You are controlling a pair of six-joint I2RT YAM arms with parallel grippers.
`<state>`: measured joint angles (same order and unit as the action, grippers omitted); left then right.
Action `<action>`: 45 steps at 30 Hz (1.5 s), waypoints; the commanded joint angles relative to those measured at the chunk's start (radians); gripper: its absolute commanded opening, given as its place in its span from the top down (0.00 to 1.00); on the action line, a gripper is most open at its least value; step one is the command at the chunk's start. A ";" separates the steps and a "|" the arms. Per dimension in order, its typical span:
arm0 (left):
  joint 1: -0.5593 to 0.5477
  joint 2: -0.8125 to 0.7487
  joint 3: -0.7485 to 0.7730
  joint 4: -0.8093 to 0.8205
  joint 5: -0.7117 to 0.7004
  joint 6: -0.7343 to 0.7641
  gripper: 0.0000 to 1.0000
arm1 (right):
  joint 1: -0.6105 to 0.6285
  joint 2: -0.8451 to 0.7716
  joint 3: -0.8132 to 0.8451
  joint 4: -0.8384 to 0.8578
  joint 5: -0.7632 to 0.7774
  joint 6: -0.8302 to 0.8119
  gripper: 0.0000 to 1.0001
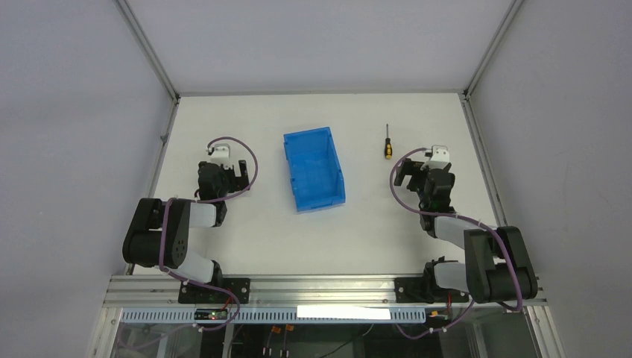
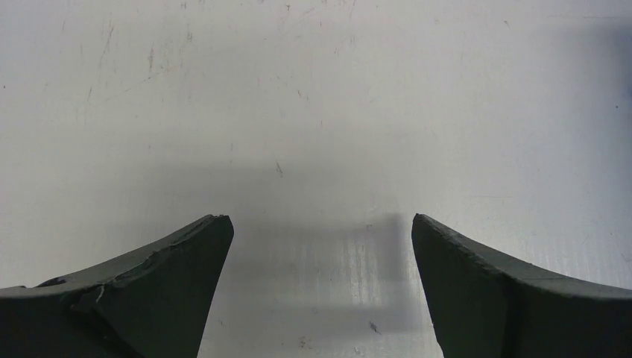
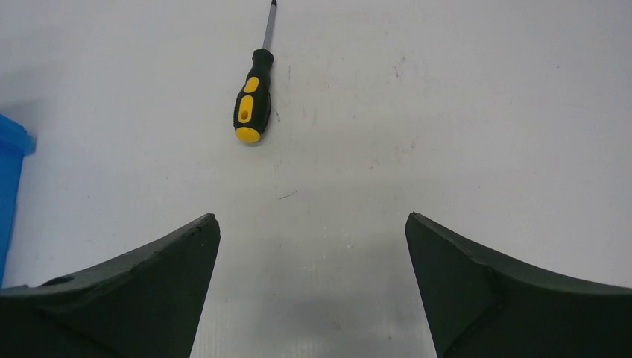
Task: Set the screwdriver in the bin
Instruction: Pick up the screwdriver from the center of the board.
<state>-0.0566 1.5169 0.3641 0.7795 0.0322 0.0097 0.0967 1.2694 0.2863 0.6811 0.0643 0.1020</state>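
The screwdriver (image 1: 387,143) lies flat on the white table, right of the bin, its shaft pointing away from the arms. In the right wrist view the screwdriver (image 3: 252,93) shows a yellow and black handle ahead and to the left of my right gripper (image 3: 311,224), which stands open and empty. The blue bin (image 1: 314,168) sits mid-table with nothing visible inside; an edge of the bin (image 3: 9,179) shows at the left of the right wrist view. My left gripper (image 2: 322,221) is open over bare table, left of the bin. From above, the left gripper (image 1: 223,173) and right gripper (image 1: 419,173) flank the bin.
Grey walls and a metal frame (image 1: 320,93) close off the table at the back and sides. The table surface (image 1: 246,239) is white and scuffed. A rail (image 1: 320,287) with the arm bases runs along the near edge.
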 commanded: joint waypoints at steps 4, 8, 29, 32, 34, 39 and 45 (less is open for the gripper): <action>0.012 -0.010 0.018 0.028 0.000 -0.008 0.00 | 0.006 -0.014 0.017 0.036 -0.026 -0.017 0.01; 0.013 -0.009 0.018 0.028 -0.001 -0.007 0.00 | 0.005 -0.019 0.017 0.028 -0.028 -0.015 0.01; 0.014 -0.009 0.018 0.028 0.000 -0.007 0.00 | 0.005 -0.180 0.235 -0.380 -0.075 -0.022 0.01; 0.013 -0.009 0.018 0.027 0.000 -0.008 0.00 | 0.006 -0.228 0.340 -0.529 -0.072 -0.021 0.01; 0.015 -0.010 0.018 0.027 -0.001 -0.007 0.00 | 0.005 -0.247 0.410 -0.615 -0.072 -0.020 0.01; 0.014 -0.009 0.018 0.027 0.001 -0.007 0.00 | 0.005 -0.255 0.615 -0.846 -0.072 -0.029 0.01; 0.015 -0.010 0.018 0.028 0.001 -0.007 0.00 | 0.006 -0.237 0.816 -1.002 -0.079 -0.048 0.01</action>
<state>-0.0505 1.5169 0.3641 0.7795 0.0322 0.0097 0.0971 1.0332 0.9707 -0.1638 -0.0013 0.0788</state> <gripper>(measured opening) 0.996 0.993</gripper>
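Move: The screwdriver lies on the board about 14 cm ahead of the right hand, some 8 cm to its left and about 6 cm below the open fingers, with its handle end towards the robot. The blue bin is its only near neighbour, its middle roughly 29 cm left of the screwdriver and 11 cm nearer the robot. From the left hand, the screwdriver is about 62 cm to the right, 12 cm ahead and slightly below. The screwdriver is left untouched while the right hand, after barely drifting left by about 1 cm, climbs briskly almost straight up, some 20 cm, away from the board and the screwdriver. The fingers stay wide open and still point forward and a little down, their tips tilting up some 5 degrees over the climb as the hand turns very slightly counter-clockwise. ##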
